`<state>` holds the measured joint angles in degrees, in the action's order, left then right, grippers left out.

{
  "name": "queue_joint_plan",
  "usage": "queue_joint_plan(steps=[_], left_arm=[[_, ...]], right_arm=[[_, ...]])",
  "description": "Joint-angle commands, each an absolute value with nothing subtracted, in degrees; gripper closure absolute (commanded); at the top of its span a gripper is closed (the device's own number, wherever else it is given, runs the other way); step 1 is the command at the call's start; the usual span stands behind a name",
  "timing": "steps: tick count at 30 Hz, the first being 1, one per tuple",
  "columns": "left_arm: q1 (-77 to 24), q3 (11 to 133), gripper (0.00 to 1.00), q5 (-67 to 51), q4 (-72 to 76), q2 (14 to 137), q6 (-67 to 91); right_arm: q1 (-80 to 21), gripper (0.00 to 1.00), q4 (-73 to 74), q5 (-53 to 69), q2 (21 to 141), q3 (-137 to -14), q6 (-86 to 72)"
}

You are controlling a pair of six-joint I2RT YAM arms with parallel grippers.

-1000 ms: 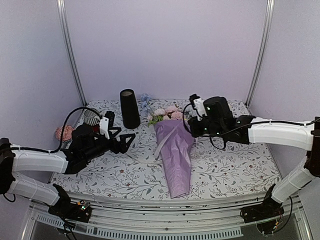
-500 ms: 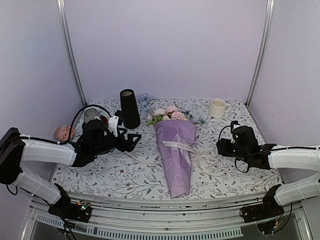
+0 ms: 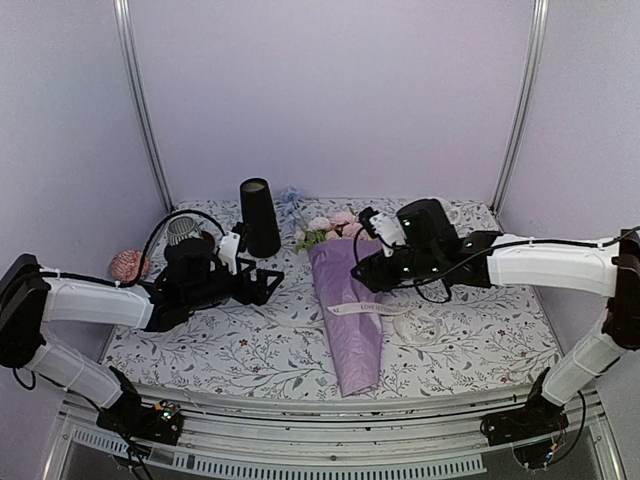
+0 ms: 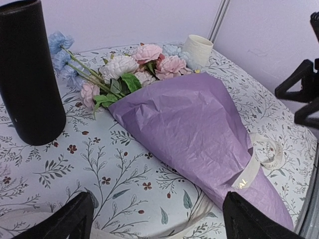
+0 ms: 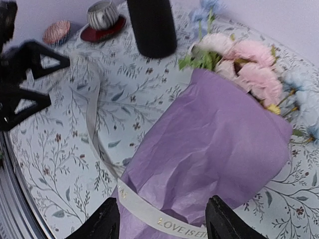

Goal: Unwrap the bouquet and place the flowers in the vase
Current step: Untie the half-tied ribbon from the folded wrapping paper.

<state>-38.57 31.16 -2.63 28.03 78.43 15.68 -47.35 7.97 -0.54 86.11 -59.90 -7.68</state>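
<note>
The bouquet lies on the table, a lilac paper cone with its point toward the arms. Pink, white and pale blue flowers stick out of its far end. A cream ribbon lies loose across the cone and curls onto the table to its right. The black vase stands upright just left of the blooms. My right gripper hovers open over the cone's upper part; in its wrist view the paper and the ribbon lie between its fingers. My left gripper is open, left of the bouquet, holding nothing.
A white mug stands to the right of the flowers. At the back left a striped grey cup sits on a red saucer, with a pink ball beside it. Walls and metal posts close in the flowered table.
The right gripper opened, and its arm swung out to the right and came back over the bouquet. The ribbon now lies loose across the cone. The left arm shifted slightly toward the vase.
</note>
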Motion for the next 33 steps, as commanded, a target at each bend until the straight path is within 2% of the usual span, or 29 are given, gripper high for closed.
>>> queue_joint_plan(steps=[1, 7, 11, 14, 18, 20, 29, 33], left_arm=[[-38.47, 32.65, 0.08, -3.53, 26.91, 78.28, 15.4], [-38.44, 32.96, 0.08, -2.53, 26.32, 78.3, 15.04], [-38.45, 33.16, 0.08, -1.94, 26.03, 78.23, 14.86], [-38.48, 33.22, 0.08, -1.67, 25.71, 78.3, 14.84], [-38.45, 33.31, 0.08, -1.46, 25.66, 78.14, 14.76], [-38.5, 33.22, 0.08, -1.21, 25.71, 77.98, 14.7], [-38.65, 32.97, 0.08, -0.21, 25.45, 77.21, 14.25], [-38.67, 33.05, 0.08, -0.09, 25.32, 77.01, 14.24]], right_arm=[[-51.24, 0.4, 19.24, -2.05, 95.5, -66.32, -2.21], [-53.93, 0.38, 23.68, -6.14, 104.02, -72.72, -2.37], [-54.34, 0.41, 24.78, -6.87, 106.29, -74.33, -2.39], [-54.32, 0.51, 24.86, -6.6, 106.64, -74.27, -2.14], [-54.3, 0.74, 24.71, -6.5, 106.01, -73.91, -1.94], [-54.29, 0.79, 24.16, -7.06, 105.15, -73.24, -1.93], [-54.27, 0.8, 20.53, -12.43, 98.24, -69.73, -3.31], [-54.27, 0.89, 20.06, -14.33, 95.83, -67.83, -3.69]])
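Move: The ribbon lying across the wrapping paper is about 11 cm below the open right hand, some 2 cm back and 3 cm to its left. The paper's middle is roughly 3 cm back and 5 cm left of that hand, the loose ribbon coil 7 cm back and 9 cm right of it, and the flower heads about 21 cm ahead and 8 cm left. From the left hand, the ribbon across the paper is around 20 cm to the right, 2 cm back and 8 cm lower. The right hand drops some 10 cm onto the ribbon lying over the wrapping paper, easing a few centimetres left and slightly back while its half-open fingers tip about 20 degrees more steeply down. Staying low there, it closes the fingers and pinches the ribbon, then lifts it about 3.5 cm off the paper with a slight drift to the right, keeping the pinch. ##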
